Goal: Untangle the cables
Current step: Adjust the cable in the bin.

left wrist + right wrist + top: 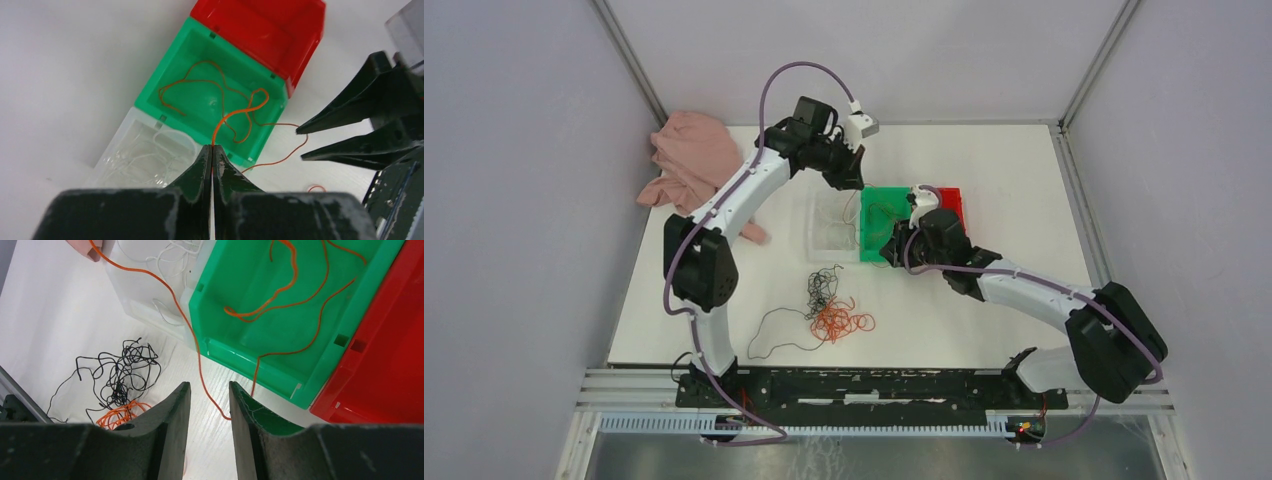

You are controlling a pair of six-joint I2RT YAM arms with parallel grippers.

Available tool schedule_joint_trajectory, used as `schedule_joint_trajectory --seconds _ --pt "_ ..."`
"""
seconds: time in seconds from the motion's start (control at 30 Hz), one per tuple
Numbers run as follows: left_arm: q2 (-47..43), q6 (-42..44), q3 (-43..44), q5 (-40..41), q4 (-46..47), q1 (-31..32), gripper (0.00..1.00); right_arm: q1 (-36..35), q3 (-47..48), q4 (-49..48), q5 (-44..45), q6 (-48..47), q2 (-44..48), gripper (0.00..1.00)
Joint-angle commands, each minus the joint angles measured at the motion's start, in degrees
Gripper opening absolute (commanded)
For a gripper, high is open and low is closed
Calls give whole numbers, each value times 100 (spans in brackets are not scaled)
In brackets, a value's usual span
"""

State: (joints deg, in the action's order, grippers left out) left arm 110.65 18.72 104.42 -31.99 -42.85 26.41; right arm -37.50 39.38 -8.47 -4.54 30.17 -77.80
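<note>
A tangle of thin black and orange cables (829, 305) lies on the table in front of the bins; the right wrist view shows its black part (122, 372) and orange coil (120, 415). One long orange cable (220, 100) loops inside the green bin (175, 75) and trails over its rim. My left gripper (212, 146) is shut on this cable partway along its length, above the bins. Whitish cables (150, 155) lie in the clear bin (834, 225). My right gripper (210, 385) is open low over the table beside the green bin (235, 305), with the orange cable (200, 365) running between its fingers.
A red bin (952, 200) adjoins the green one on its far right side. A pink cloth (694, 160) is heaped at the table's back left corner. The right arm's fingers (370, 115) show at the right of the left wrist view.
</note>
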Motion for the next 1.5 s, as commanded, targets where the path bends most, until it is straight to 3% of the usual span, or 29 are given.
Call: schedule_joint_trajectory --seconds 0.0,0.17,0.3,0.7,1.13,1.47 --pt "-264 -1226 -13 -480 899 195 3 38 149 -215 234 7 236 40" --pt "-102 -1681 20 -349 1800 412 3 279 36 28 305 -11 752 40" --pt "28 -1576 73 -30 2213 558 3 482 -72 162 303 30 1081 40" --pt "-53 1105 -824 2102 2950 1065 3 730 -339 132 287 252 1394 38" --pt "131 1222 -1461 1898 2583 1337 3 1103 -250 555 622 506 1622 36" --pt "587 1383 -1471 2041 2668 1428 3 1424 -16 905 821 548 1620 37"
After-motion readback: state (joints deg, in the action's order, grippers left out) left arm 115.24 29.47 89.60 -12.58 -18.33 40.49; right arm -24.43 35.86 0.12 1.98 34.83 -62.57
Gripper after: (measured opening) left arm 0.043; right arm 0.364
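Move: The left hand, fingers shut on the orange cable, has the middle of the green bin about 10 cm to its right, 6 cm ahead and 16 cm below; the red bin is 12 cm farther right, and the clear bin lies 6 cm ahead and 2 cm left of the hand. From the right hand, with the cable's slack crossing its part-open fingertips, the green bin is roughly 17 cm ahead, 2 cm left and 8 cm below, the red one 17 cm ahead and 10 cm right. Rightward and slightly up at first, then down some 13 cm towards the green bin, the left hand carries the pinched orange cable in over it, rolling about 20 degrees around its finger line. The right hand lifts clear of the slack and swings about 10 cm right, turning some 20 degrees clockwise, fingers staying part open. ##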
